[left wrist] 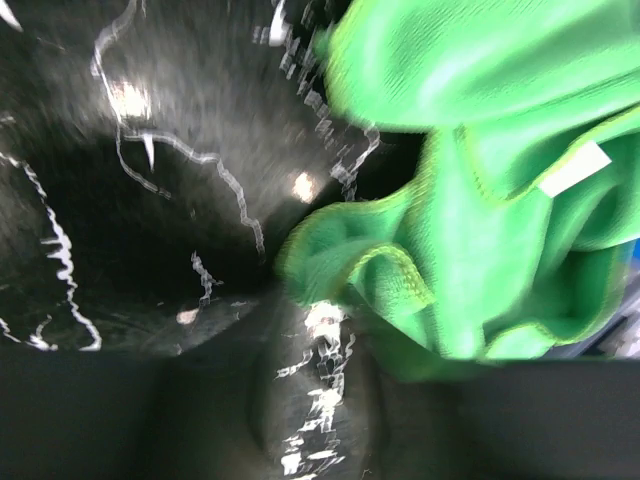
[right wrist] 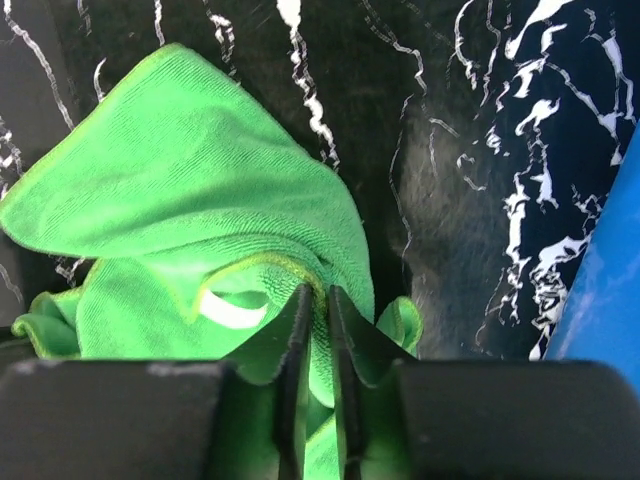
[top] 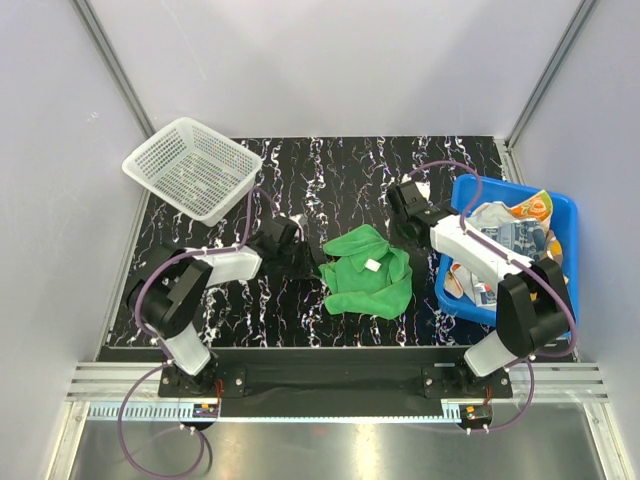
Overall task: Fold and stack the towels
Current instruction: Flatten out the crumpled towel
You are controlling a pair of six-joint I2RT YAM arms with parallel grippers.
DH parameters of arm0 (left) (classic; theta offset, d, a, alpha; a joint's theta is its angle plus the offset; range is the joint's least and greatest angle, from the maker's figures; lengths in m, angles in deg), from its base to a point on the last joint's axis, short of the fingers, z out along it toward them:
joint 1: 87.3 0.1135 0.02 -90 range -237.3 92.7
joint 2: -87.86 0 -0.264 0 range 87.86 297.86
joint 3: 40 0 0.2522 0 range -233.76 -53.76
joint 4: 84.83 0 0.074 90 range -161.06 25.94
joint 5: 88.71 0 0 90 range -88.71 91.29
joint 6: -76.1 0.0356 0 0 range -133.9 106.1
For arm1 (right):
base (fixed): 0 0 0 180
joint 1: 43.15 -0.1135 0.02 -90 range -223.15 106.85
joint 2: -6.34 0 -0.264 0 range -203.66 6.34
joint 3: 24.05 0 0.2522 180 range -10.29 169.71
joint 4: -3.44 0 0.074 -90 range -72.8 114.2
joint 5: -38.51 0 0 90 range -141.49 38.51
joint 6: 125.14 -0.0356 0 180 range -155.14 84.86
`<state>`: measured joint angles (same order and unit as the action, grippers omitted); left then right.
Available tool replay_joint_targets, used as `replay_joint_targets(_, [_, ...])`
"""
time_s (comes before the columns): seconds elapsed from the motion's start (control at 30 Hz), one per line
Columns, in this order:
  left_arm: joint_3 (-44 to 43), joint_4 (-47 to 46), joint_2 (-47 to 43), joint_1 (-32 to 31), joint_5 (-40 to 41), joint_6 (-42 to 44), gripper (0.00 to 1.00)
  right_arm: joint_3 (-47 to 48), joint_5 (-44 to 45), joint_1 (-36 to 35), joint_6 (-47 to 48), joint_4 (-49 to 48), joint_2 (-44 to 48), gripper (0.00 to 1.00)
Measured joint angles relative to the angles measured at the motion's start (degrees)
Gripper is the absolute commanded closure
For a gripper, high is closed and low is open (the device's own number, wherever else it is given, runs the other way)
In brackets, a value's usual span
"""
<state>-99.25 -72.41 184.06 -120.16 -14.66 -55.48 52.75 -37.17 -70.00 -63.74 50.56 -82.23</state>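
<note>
A crumpled green towel with a white label lies in the middle of the black marbled table. My right gripper is shut on a hemmed fold of the green towel at its right side; from above, the right gripper sits at the towel's upper right edge. At the towel's left edge, my left gripper stands with its jaws apart. That wrist view is blurred: table shows between the left gripper's dark fingers, and a corner of the green towel lies just ahead of them. More printed towels are bunched in the tub.
A blue plastic tub stands at the right edge of the table, partly under the right arm. A white mesh basket sits tilted at the back left corner. Grey walls close the table on three sides.
</note>
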Motion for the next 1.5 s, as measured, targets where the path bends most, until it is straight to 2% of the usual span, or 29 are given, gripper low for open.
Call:
replay_joint_targets(0.1, [-0.63, 2.71, 0.33, -0.59, 0.96, 1.29, 1.0, 1.99, -1.9, -0.04, 0.68, 2.14, 0.0, 0.72])
replay_joint_targets(0.13, [-1.33, 4.44, 0.13, -0.66, 2.01, 1.88, 1.0, 2.99, -3.58, -0.02, 1.6, 2.54, 0.02, 0.64])
replay_joint_targets(0.3, [-2.8, 13.75, -5.53, -0.31, 8.81, 4.33, 1.0, 5.07, -16.48, -1.33, 7.76, 1.9, 3.1, 0.52])
replay_joint_targets(0.47, [-1.6, 16.35, -15.76, 2.67, 11.87, 4.0, 1.0, 4.39, -27.1, -7.52, 13.33, -2.05, 6.49, 0.51])
replay_joint_targets(0.57, [0.26, 16.35, -18.29, 3.87, 12.33, 3.45, 1.0, 1.99, -32.92, -11.87, 16.52, -6.62, 6.4, 0.52])
replay_joint_targets(0.7, [2.32, 16.41, -18.03, 3.85, 12.11, 2.73, 1.0, 0.39, -38.38, -14.56, 21.24, -11.74, 3.17, 0.53])
replay_joint_targets(0.93, [4.17, 15.15, -15.52, 6.54, 9.51, 1.42, 1.0, 2.47, -42.53, -15.06, 27.85, -17.86, -6.43, 0.53])
replay_joint_targets(1.27, [4.81, 11.41, -11.91, 9.49, 5.07, 0.92, 1.0, 9.75, -45.72, -15.19, 33.59, -18.4, -19.41, 0.55])
replay_joint_targets(1.5, [4.96, 9.79, -10.71, 9.64, 3.85, 0.9, 1.0, 9.97, -48.5, -15.21, 34.45, -17.22, -21.33, 0.55])
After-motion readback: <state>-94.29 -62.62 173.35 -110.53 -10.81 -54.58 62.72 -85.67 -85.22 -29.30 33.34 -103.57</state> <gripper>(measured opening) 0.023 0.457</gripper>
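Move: The towel's bunched left corner lies practically between the left fingers, about 1 cm to the right; the towel's near-left corner is some 8 cm back and 3 cm to the right of that hand, and its far-left flap some 7 cm ahead and 2 cm right. From the right hand, still at the right part of the towel, the near-left corner lies roughly 18 cm left, 12 cm back and 8 cm down; the white tag is about 6 cm left and 3 cm back. The towel's left corner is pinched as the left fingers shut on it, lifted about 6 cm, drawn left some 8 cm and lowered again, grip kept. The right hand opens further to free its edge, arcs up and about 23 cm left over the towel, drawing back too, turns some 70 degrees counter-clockwise, then sinks with fingers open astride the near-left corner. ##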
